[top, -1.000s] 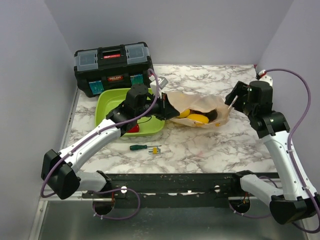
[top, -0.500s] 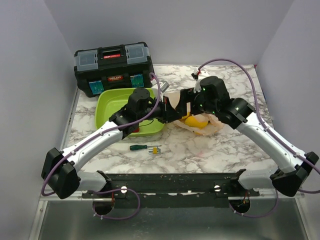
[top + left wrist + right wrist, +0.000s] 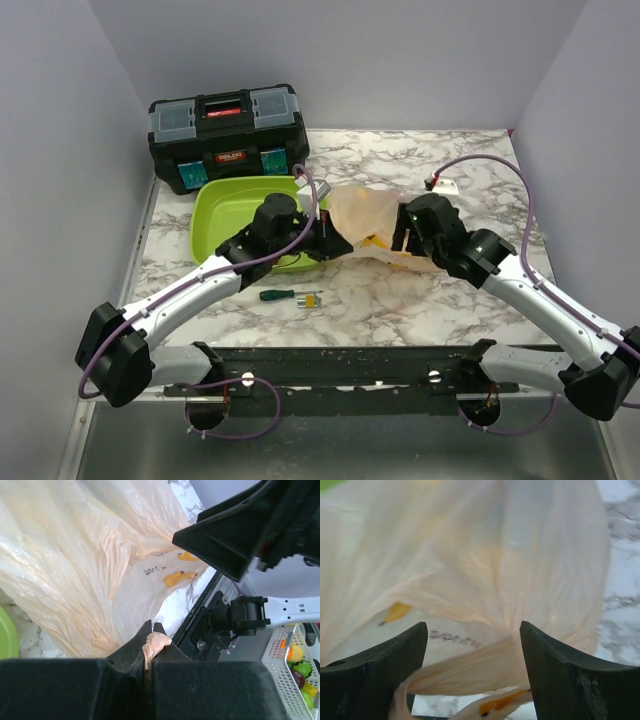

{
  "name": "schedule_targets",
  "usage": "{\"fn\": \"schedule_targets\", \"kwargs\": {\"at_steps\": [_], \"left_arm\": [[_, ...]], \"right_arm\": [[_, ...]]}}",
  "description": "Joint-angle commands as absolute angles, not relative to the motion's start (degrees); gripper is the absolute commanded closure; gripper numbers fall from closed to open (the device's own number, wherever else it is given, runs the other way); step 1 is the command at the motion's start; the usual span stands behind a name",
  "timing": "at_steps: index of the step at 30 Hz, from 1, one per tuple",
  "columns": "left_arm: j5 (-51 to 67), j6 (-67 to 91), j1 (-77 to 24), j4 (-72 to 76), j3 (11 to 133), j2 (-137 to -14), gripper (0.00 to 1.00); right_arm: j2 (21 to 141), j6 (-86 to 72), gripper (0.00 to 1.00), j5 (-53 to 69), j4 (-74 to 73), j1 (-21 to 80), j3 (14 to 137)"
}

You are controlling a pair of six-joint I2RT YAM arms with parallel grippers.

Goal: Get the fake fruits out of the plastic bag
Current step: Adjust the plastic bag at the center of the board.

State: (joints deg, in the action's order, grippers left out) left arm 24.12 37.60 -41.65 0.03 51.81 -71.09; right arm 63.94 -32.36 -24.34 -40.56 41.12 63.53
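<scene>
The peach plastic bag [image 3: 368, 215] lies on the marble table, right of the green tray. My left gripper [image 3: 336, 246] is shut on a pinch of the bag's near left edge [image 3: 153, 643], and the film hangs down from it. My right gripper [image 3: 400, 238] is open at the bag's right side. A twisted strip of the bag [image 3: 470, 672] lies loose between its two fingers [image 3: 380, 662]. A bit of yellow fake fruit [image 3: 373, 241] shows through the bag between the two grippers. The other fake fruits are hidden inside the bag.
A lime-green tray [image 3: 215, 208] sits left of the bag, with a black toolbox [image 3: 228, 135] behind it. A green-handled screwdriver [image 3: 291, 296] lies near the front edge. The left wrist view shows a white basket [image 3: 292, 667] with small fruits beyond the table.
My right arm has swung in from the table's right side and dropped low against the bag. The bag now bulges higher and covers most of the yellow fruit. My left gripper kept its grip.
</scene>
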Motion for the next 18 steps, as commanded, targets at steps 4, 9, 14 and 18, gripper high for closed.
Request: {"fn": "schedule_targets", "kwargs": {"at_steps": [4,9,14,18], "left_arm": [[21.3,36.9,-41.7,0.1,49.0,-68.8,1.00],[17.3,36.6,-41.6,-1.4,46.3,-67.6,1.00],[15.9,36.4,-41.5,-1.1,43.9,-67.3,1.00],[16.4,36.4,-41.5,0.8,41.5,-66.6,1.00]], "right_arm": [[60.1,-46.3,0.42,-51.9,-52.0,41.0,59.6],[52.0,-48.3,0.76,-57.1,-52.3,41.0,58.8],[46.2,-48.3,0.99,-59.3,-52.8,41.0,58.7],[43.6,-43.3,0.87,-58.2,-51.9,41.0,59.2]]}}
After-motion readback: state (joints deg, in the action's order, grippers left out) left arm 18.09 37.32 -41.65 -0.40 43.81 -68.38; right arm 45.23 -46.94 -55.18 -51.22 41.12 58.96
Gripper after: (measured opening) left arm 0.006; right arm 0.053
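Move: The right hand, open, hangs over the bag's mouth: the rim's right part lies about 5 cm to its right, 2 cm back and 4 cm below, and the yellow fruits in the bag some 4 cm ahead, 4 cm left and 9 cm lower. From the left hand, already pinching the bag's left corner, that rim is roughly 17 cm right, level, 5 cm lower; the screwdriver lies 3 cm ahead, 12 cm left and 14 cm down. Rightward and first dipping about 3 cm, the right hand sweeps some 13 cm along the bag's mouth, its fingers shutting on the right rim as it climbs again, drawing back slightly and turning about 30 degrees clockwise with the fingertips tilting up. The left hand keeps its pinch on the left corner, sinking and easing left. ##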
